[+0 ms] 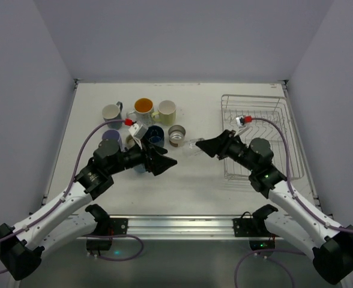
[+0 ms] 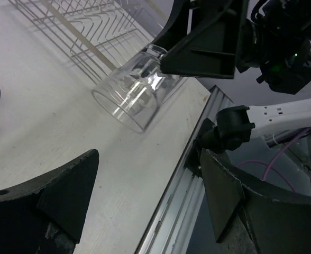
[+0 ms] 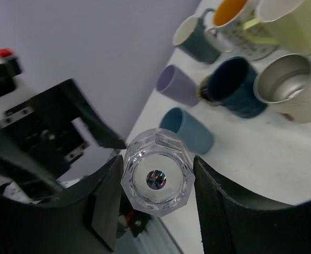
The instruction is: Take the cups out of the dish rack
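Observation:
My right gripper (image 3: 156,180) is shut on a clear glass tumbler (image 3: 156,159), held on its side above the table with its mouth toward the left arm (image 1: 191,146). My left gripper (image 1: 167,162) stands open just left of the glass, nothing between its fingers (image 2: 65,190); the glass (image 2: 134,95) hangs a little beyond them. The silver wire dish rack (image 1: 266,111) sits at the right, behind the right arm. On the left stand a grey-blue mug (image 1: 111,112), an orange-lined mug (image 1: 143,107), a cream mug (image 1: 166,109), a metallic cup (image 1: 177,134), a navy cup (image 1: 155,135) and a lavender cup (image 1: 111,137).
A light blue cup (image 3: 190,129) stands upright near the left arm. The aluminium rail (image 2: 176,201) runs along the table's near edge. Grey walls close in the table on three sides.

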### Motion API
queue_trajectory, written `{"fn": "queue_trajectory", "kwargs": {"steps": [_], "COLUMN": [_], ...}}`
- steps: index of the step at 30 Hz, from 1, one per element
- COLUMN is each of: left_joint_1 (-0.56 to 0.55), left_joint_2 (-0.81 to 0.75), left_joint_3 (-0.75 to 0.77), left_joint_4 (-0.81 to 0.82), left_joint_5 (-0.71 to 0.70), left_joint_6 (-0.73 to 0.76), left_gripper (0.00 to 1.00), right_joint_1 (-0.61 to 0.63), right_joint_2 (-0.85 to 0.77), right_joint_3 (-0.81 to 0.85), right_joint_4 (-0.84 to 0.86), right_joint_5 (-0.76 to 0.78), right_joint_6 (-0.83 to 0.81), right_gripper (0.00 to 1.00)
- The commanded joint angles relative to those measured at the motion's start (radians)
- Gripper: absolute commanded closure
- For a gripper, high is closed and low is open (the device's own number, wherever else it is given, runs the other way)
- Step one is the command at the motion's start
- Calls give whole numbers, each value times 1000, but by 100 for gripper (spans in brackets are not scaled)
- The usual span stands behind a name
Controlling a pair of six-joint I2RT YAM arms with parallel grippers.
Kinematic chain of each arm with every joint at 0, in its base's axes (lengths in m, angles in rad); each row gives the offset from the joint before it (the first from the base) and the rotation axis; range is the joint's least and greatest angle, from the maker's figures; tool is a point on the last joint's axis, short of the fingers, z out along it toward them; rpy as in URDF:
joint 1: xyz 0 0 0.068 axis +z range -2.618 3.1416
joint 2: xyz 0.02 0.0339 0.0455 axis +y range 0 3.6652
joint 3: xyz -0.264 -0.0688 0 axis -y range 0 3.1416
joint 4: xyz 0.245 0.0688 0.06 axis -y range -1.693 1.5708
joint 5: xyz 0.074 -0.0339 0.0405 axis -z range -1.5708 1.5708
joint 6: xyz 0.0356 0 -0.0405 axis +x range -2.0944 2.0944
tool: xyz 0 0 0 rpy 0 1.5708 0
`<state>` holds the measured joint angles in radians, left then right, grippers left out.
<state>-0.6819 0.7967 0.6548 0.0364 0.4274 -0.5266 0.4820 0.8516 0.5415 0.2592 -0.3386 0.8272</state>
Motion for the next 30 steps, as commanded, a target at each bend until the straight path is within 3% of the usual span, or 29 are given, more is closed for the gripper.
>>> {"fn": "queue_trajectory", "kwargs": {"steps": [1, 10, 14, 17, 20, 22, 23, 24, 25, 27, 28, 30], "left_joint_1": [4, -16, -38, -45, -47, -47, -48, -48, -50, -51, -51, -54], "left_joint_2": [36, 96, 99, 114, 134, 147, 148, 144, 139, 130, 133, 168], "left_joint_3": [-49, -112, -118, -116, -118, -115, -98, -83, -46, -6, 17, 94], "left_joint_4": [210, 462, 496, 500, 497, 485, 464, 374, 311, 124, 53, -158], "left_joint_5": [93, 146, 142, 132, 116, 102, 90, 47, 16, -72, -103, -195], "left_joint_6": [-185, -352, -360, -354, -342, -325, -311, -261, -231, -131, -93, -2], "left_gripper": [19, 24, 35, 48, 69, 93, 100, 100, 100, 100, 100, 100], "right_joint_1": [73, 138, 150, 164, 181, 184, 184, 184, 184, 184, 184, 182], "right_joint_2": [-43, 41, 81, 118, 139, 150, 150, 136, 121, 48, 14, -54], "right_joint_3": [-37, -104, -130, -140, -150, -159, -164, -178, -184, -195, -190, -164], "right_joint_4": [288, 480, 569, 616, 652, 652, 653, 649, 634, 519, 456, 211], "right_joint_5": [-103, -137, -132, -142, -145, -143, -142, -129, -117, -70, -47, 10], "right_joint_6": [162, 257, 292, 311, 323, 323, 322, 319, 307, 268, 241, 144], "right_gripper": [79, 79, 79, 79, 79, 76, 71, 62, 38, 18, 2, 1]}}
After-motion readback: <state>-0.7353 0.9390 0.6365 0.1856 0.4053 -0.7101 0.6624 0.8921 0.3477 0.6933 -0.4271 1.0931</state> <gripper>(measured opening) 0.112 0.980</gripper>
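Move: The clear glass, still held by the right hand, lies about 9 cm to the right of the left hand point and some 6 cm ahead, near the same height. From the left hand, about 20 cm lower, the steel cup stands 17 cm ahead and 3 to the right, the dark blue mug 16 ahead and 8 left, the light blue cup 4 ahead and 16 left. From the right hand, the left gripper is some 13 cm left and 6 back, about level. The right hand carries the clear glass back and left towards the left gripper, about 5 cm each way and a little up, turning roughly 20 degrees counter-clockwise, while the left hand goes some 3 cm right and 2 back to meet it and shuts its wide-open fingers on the glass wall near the rim, one finger inside. Only once those fingers have closed does the right hand open wide, let go and draw back slightly while sinking about 2 cm, and the left hand, keeping its pinch, swings about 2 cm forward and down. ##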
